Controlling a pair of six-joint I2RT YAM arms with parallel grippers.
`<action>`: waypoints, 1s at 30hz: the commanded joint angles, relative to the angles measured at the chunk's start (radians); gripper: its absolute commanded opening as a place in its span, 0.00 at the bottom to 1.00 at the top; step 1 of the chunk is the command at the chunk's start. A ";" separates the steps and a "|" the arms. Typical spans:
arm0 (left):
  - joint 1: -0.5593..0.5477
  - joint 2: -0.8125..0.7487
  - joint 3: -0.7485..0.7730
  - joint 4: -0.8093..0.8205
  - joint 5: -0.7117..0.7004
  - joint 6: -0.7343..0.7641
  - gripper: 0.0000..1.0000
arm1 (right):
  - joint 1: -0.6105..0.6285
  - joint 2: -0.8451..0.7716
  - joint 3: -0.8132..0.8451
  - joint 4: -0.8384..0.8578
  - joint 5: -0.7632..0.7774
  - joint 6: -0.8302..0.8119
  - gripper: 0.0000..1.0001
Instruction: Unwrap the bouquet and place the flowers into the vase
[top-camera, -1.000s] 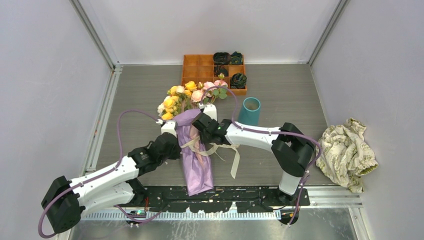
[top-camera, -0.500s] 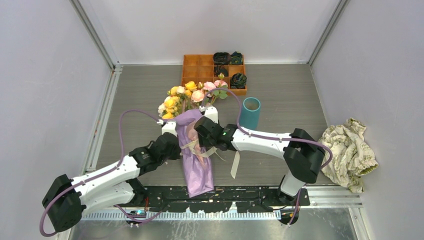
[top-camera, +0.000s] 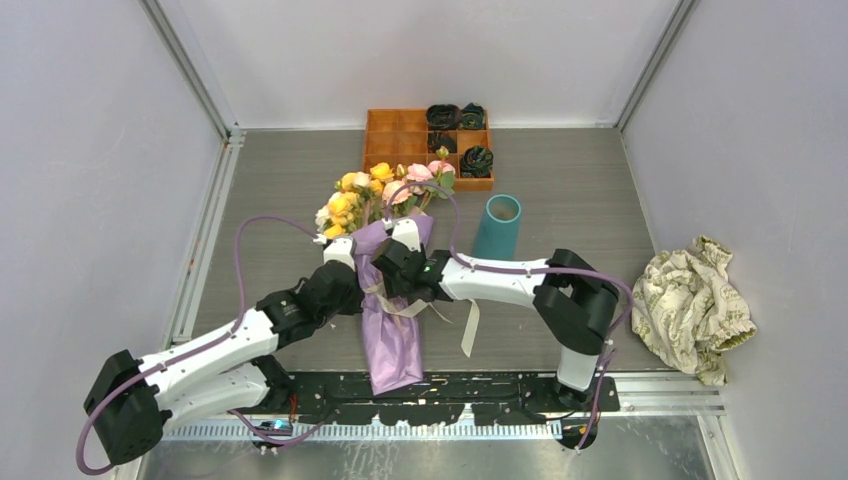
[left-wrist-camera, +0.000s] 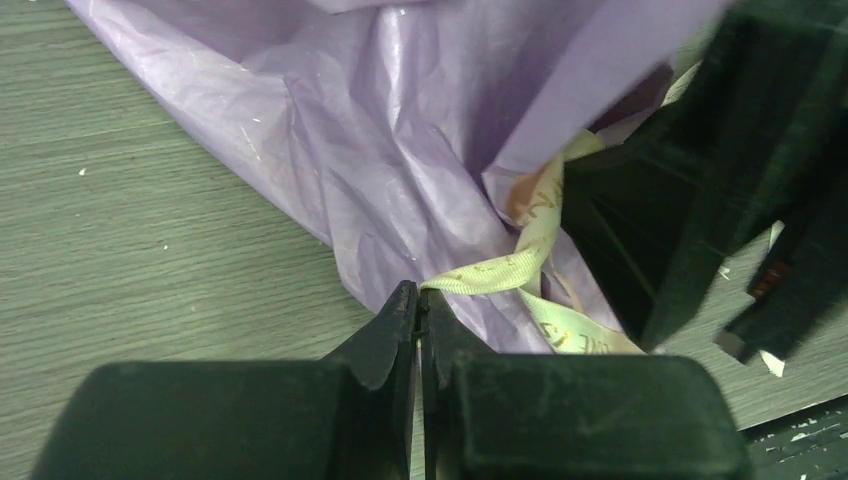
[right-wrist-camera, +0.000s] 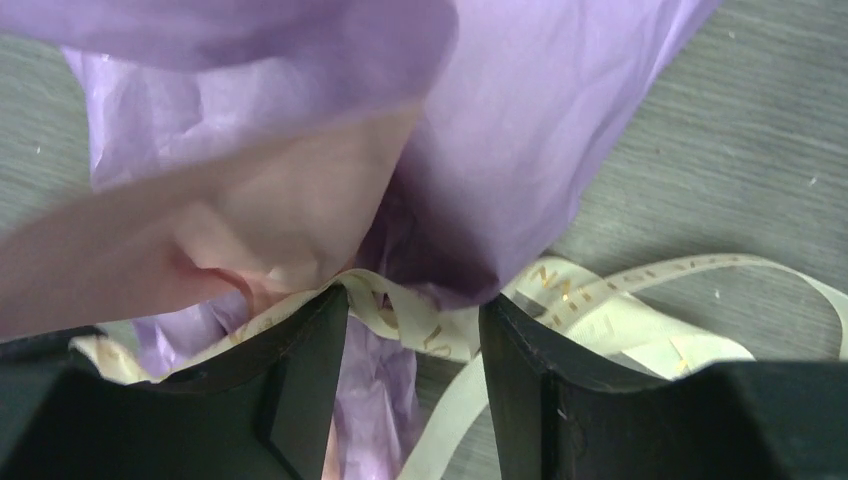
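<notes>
The bouquet (top-camera: 392, 330) lies along the table in purple paper (left-wrist-camera: 380, 130), pink inside (right-wrist-camera: 250, 220). Its flowers (top-camera: 375, 190) of yellow, pink and cream point to the far side. A cream ribbon (left-wrist-camera: 500, 270) circles the middle, and a loose tail (top-camera: 468, 325) trails right. At the bundle's left side my left gripper (left-wrist-camera: 420, 300) is shut, with the ribbon pinched at its tips. My right gripper (right-wrist-camera: 415, 305) stands open over the tied middle, a ribbon loop (right-wrist-camera: 440, 325) and a paper fold between its fingers. The teal vase (top-camera: 497, 226) stands upright to the right of the flowers.
An orange compartmented tray (top-camera: 385, 125) sits at the back with dark rosettes (top-camera: 476, 160) in its right cells. A crumpled beige patterned cloth (top-camera: 695, 305) lies at the right wall. Both arms meet over the bouquet's middle; grey walls close in both sides.
My right gripper has slid left onto the bouquet's tied middle and its jaws have spread wider. The loose ribbon tail still lies at the right. The left gripper has kept its hold.
</notes>
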 joint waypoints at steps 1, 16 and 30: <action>0.001 -0.010 0.068 -0.023 -0.051 0.002 0.04 | 0.004 0.068 0.085 -0.031 0.104 0.001 0.57; 0.108 -0.250 0.168 -0.434 -0.340 -0.098 0.03 | -0.043 0.045 0.041 -0.125 0.232 0.032 0.57; 0.192 -0.301 0.291 -0.676 -0.513 -0.178 0.02 | -0.092 0.018 -0.005 -0.159 0.256 0.032 0.57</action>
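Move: The left hand already pinches a ribbon end; the band round the wrap lies about 4 cm to its right, level ahead and 3 cm lower, with the flowers roughly 18 cm ahead and 5 cm right. The right hand has a ribbon loop between its spread fingers, about 1 cm below; the vase stands some 3 cm ahead and 18 cm right of it. Still-shut left hand tugs the ribbon leftward and up, travelling 15 cm; open right hand shifts 7 cm right. ##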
